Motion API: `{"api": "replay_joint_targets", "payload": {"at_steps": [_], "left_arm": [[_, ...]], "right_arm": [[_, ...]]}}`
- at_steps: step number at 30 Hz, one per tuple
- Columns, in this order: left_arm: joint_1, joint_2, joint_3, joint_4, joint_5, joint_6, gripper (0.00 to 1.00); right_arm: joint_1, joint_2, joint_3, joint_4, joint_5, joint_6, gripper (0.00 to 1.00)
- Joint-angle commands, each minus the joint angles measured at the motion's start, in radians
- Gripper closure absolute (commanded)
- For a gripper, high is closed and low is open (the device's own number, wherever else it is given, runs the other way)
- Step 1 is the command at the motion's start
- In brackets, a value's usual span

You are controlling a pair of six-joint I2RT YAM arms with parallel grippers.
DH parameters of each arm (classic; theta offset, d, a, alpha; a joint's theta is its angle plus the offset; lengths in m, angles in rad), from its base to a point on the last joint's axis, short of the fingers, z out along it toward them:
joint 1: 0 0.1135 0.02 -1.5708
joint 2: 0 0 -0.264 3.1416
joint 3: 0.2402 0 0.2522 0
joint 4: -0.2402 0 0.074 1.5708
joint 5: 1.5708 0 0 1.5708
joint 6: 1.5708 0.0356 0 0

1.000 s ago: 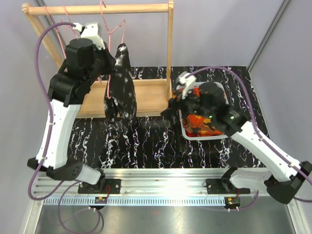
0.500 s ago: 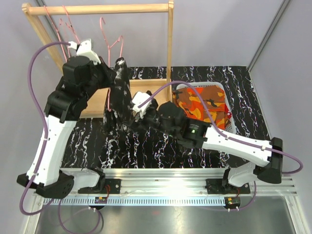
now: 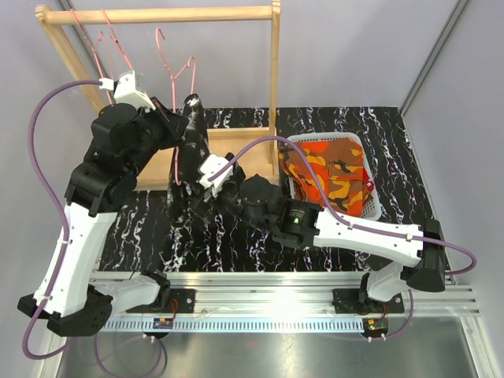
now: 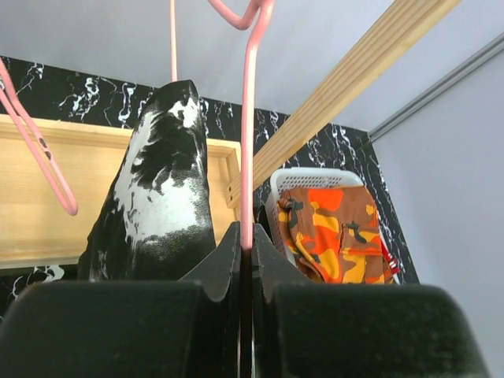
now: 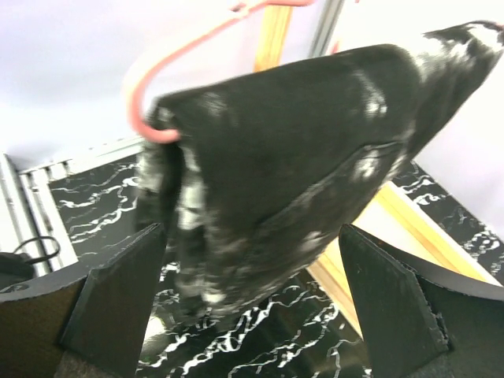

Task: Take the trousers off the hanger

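Black trousers with white splashes point(image 3: 189, 146) hang from a pink wire hanger point(image 3: 179, 72) in front of the wooden rack. My left gripper point(image 3: 178, 131) is shut on the hanger's wire point(image 4: 247, 157), with the trousers point(image 4: 157, 197) just beside it. My right gripper point(image 3: 201, 201) is open at the trousers' lower part. In the right wrist view the black cloth point(image 5: 291, 173) hangs between its spread fingers point(image 5: 118, 303), touching neither, and the pink hanger point(image 5: 157, 87) shows above. Orange-brown patterned trousers point(image 3: 323, 169) lie in the white basket point(image 3: 376, 206) over a bit of red cloth point(image 3: 364, 201).
The wooden rack has a top rail point(image 3: 157, 14), a right post point(image 3: 275, 87) and a base board point(image 3: 244, 153). Bare pink hangers point(image 3: 106, 35) hang at the rail's left. The tabletop is black marble pattern point(image 3: 260, 244). The basket point(image 4: 311, 177) stands right of the rack.
My right arm has swung left from the basket to the hanging black trousers, jaws still open. The left arm has shifted a little while keeping its hold on the hanger.
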Motion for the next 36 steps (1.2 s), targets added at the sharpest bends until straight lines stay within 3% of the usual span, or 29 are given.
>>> {"api": "replay_joint_targets", "payload": {"at_steps": [1,4,11,16,20,27,31,33,36], "left_arm": [[-0.012,-0.037,0.008,0.211,-0.044,-0.028,1.00],[-0.017,-0.035,0.002,0.217,-0.049,-0.033,1.00],[-0.044,-0.038,0.001,0.217,-0.055,-0.047,1.00],[-0.051,-0.035,0.016,0.205,-0.067,-0.045,1.00],[-0.075,-0.073,-0.030,0.236,-0.092,-0.082,1.00],[-0.089,-0.081,-0.042,0.245,-0.115,-0.128,1.00],[-0.090,-0.077,-0.033,0.234,-0.078,-0.123,1.00],[-0.090,-0.072,-0.030,0.224,-0.051,-0.116,1.00],[-0.090,-0.075,-0.038,0.208,-0.053,-0.091,1.00]], "right_arm": [[0.016,-0.013,0.003,0.044,-0.002,0.054,0.01],[0.028,-0.031,-0.029,0.061,-0.023,0.085,0.01],[0.028,0.061,-0.012,0.116,0.255,-0.062,0.01],[0.028,0.078,-0.026,0.142,0.290,-0.119,0.02],[0.028,0.118,-0.040,0.291,0.405,-0.167,0.02],[0.032,0.150,-0.043,0.455,0.352,-0.198,0.03],[0.032,0.187,-0.023,0.555,0.411,-0.319,0.26],[0.030,0.187,-0.029,0.618,0.405,-0.386,0.31],[0.032,0.172,-0.023,0.613,0.366,-0.449,0.60]]}}
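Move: My right hand, open, has the trousers just beyond its fingertips: their middle is about 7 cm ahead, 4 cm left and 3 cm higher. The hanger's near lower corner is about 4 cm left, 1 cm back and 6 cm up from that hand. The wooden rack tray lies roughly 18 cm ahead, straight in front, and 25 cm below. From my left hand, which already holds the hanger's near arm, the trousers are some 8 cm ahead, sideways level, and 10 cm down. I bring my open right hand about 5 cm forward into the hanging trousers, dipping some 4 cm on the way and then coming most of the way back up, while I swing it nearly 20 degrees clockwise and tip the fingers upward. Near the end I start closing them around the cloth, to about half open. My left hand keeps its pinch on the hanger, easing slightly right and rolling a little, left side down. ##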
